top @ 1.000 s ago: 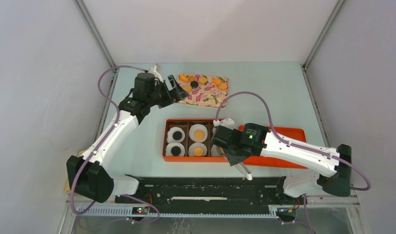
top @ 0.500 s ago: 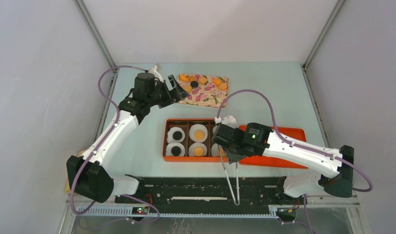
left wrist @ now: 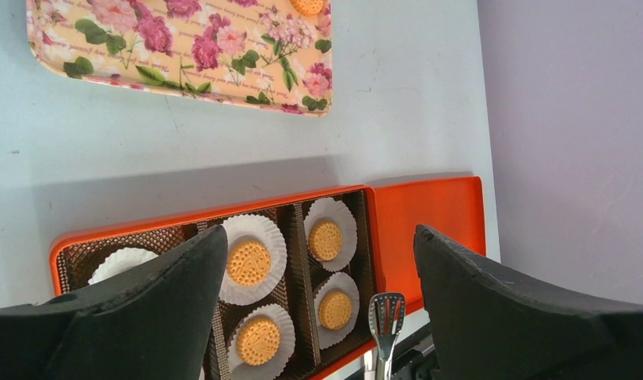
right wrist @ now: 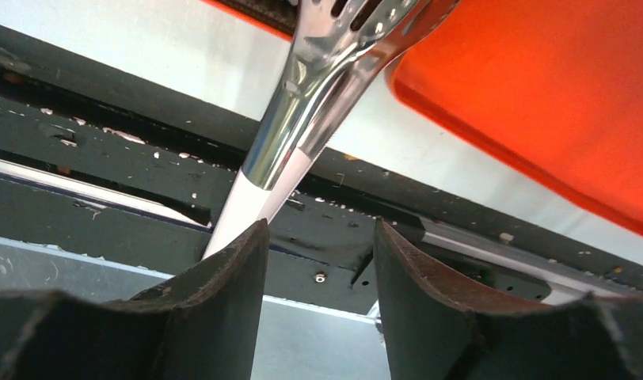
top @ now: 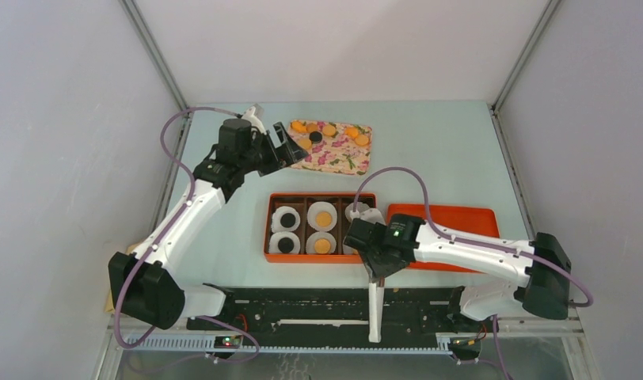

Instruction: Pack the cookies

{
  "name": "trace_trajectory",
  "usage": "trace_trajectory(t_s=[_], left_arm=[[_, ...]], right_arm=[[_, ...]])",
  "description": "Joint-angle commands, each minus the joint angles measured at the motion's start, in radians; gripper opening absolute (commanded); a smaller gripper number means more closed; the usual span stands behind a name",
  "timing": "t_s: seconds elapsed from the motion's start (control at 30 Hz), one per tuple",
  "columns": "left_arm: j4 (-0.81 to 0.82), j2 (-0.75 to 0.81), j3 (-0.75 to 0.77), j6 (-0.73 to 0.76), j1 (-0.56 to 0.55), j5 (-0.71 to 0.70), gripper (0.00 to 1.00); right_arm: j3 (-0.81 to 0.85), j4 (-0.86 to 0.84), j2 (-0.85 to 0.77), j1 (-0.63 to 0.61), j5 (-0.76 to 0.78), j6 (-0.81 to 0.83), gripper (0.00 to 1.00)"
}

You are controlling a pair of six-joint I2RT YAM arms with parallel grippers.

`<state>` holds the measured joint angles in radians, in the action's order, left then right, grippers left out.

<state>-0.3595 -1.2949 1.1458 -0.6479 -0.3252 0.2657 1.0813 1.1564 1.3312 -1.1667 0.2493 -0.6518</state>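
Orange cookies (top: 329,130) and a black cookie (top: 316,137) lie on the floral tray (top: 338,158). The orange box (top: 318,195) holds black cookies (top: 287,219) and orange cookies (top: 324,216) in white liners; the orange ones also show in the left wrist view (left wrist: 249,262). My left gripper (top: 289,147) is open and empty beside the tray's left end. My right gripper (top: 378,271) is open at the box's near right corner. Metal tongs (top: 374,309) lie across the black rail, passing outside my left finger (right wrist: 223,301), not between the jaws.
The orange lid (top: 453,218) lies right of the box. The black rail (top: 302,305) runs along the near edge. The tongs' head (left wrist: 386,317) sits at the box's near edge. Grey walls close both sides.
My right gripper has swung down toward the near edge. The tongs went from spread and slanted to closed and pointing straight at the near edge. The left arm has not moved.
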Motion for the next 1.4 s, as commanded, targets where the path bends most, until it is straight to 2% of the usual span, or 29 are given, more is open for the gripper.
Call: trace_trajectory(t_s=[0.0, 0.3, 0.43, 0.53, 0.63, 0.73, 0.97, 1.13, 1.27, 1.37], left_arm=[[0.036, 0.015, -0.027, -0.004, -0.007, 0.019, 0.92], [0.042, 0.017, -0.049, -0.010, -0.008, 0.024, 0.92], [0.042, 0.022, -0.063, -0.010, -0.008, 0.026, 0.92], [0.042, 0.024, -0.071, -0.010, -0.008, 0.027, 0.92], [0.045, 0.015, -0.070, -0.011, -0.008, 0.033, 0.92], [0.056, 0.003, -0.070, -0.021, -0.008, 0.054, 0.92], [0.074, -0.009, -0.074, -0.030, -0.012, 0.080, 0.92], [0.072, 0.006, -0.074, -0.026, -0.014, 0.073, 0.92], [0.047, 0.045, -0.063, -0.011, -0.023, -0.001, 0.92], [-0.005, 0.087, -0.026, 0.029, -0.053, -0.103, 0.91]], right_arm=[[-0.036, -0.137, 0.033, -0.013, -0.093, -0.033, 0.57], [-0.035, -0.237, 0.177, -0.045, -0.144, 0.015, 0.51], [-0.042, -0.259, 0.258, -0.043, -0.162, 0.007, 0.42], [-0.056, -0.252, 0.279, -0.045, -0.141, -0.019, 0.30], [-0.056, -0.222, 0.265, -0.045, -0.112, -0.040, 0.13], [-0.056, -0.190, 0.226, -0.048, -0.105, -0.057, 0.03], [-0.002, -0.095, 0.099, -0.044, -0.052, -0.113, 0.00], [0.101, -0.026, 0.063, 0.042, 0.051, -0.069, 0.00], [0.234, -0.098, 0.079, 0.236, 0.081, 0.080, 0.00], [0.385, -0.176, 0.166, 0.426, 0.077, 0.211, 0.00]])
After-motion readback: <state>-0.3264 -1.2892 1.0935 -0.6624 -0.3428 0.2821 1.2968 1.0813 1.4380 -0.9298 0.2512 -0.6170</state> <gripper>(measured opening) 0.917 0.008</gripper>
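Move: The tongs lie with both legs close together, hinge end pointing back over the table's near edge, their middle about 3 cm left of the half-open right hand, roughly level with it fore and aft and some 5 cm below. From that hand, the nearest cookie in the box is some 6 cm ahead, 6 cm left and 9 cm lower; the orange lid's middle is about 8 cm ahead, 15 cm right and 10 cm lower. From the left hand the tongs are roughly 26 cm back, 20 cm right and 18 cm below. The right hand sinks about 6 cm onto the tongs while shifting some 4 cm left and a little back, tipping roughly 10 degrees so its fingers point more steeply down, then closes fully with just one steel leg pinched between the fingertips and the other left outside to the right. Keeping that pinch it rises and swings forward beside the box's right edge, speeding up to end some 10 cm farther out and 10 cm above its lowest point, the fingers tilting forward again and the wrist turning slightly clockwise. ##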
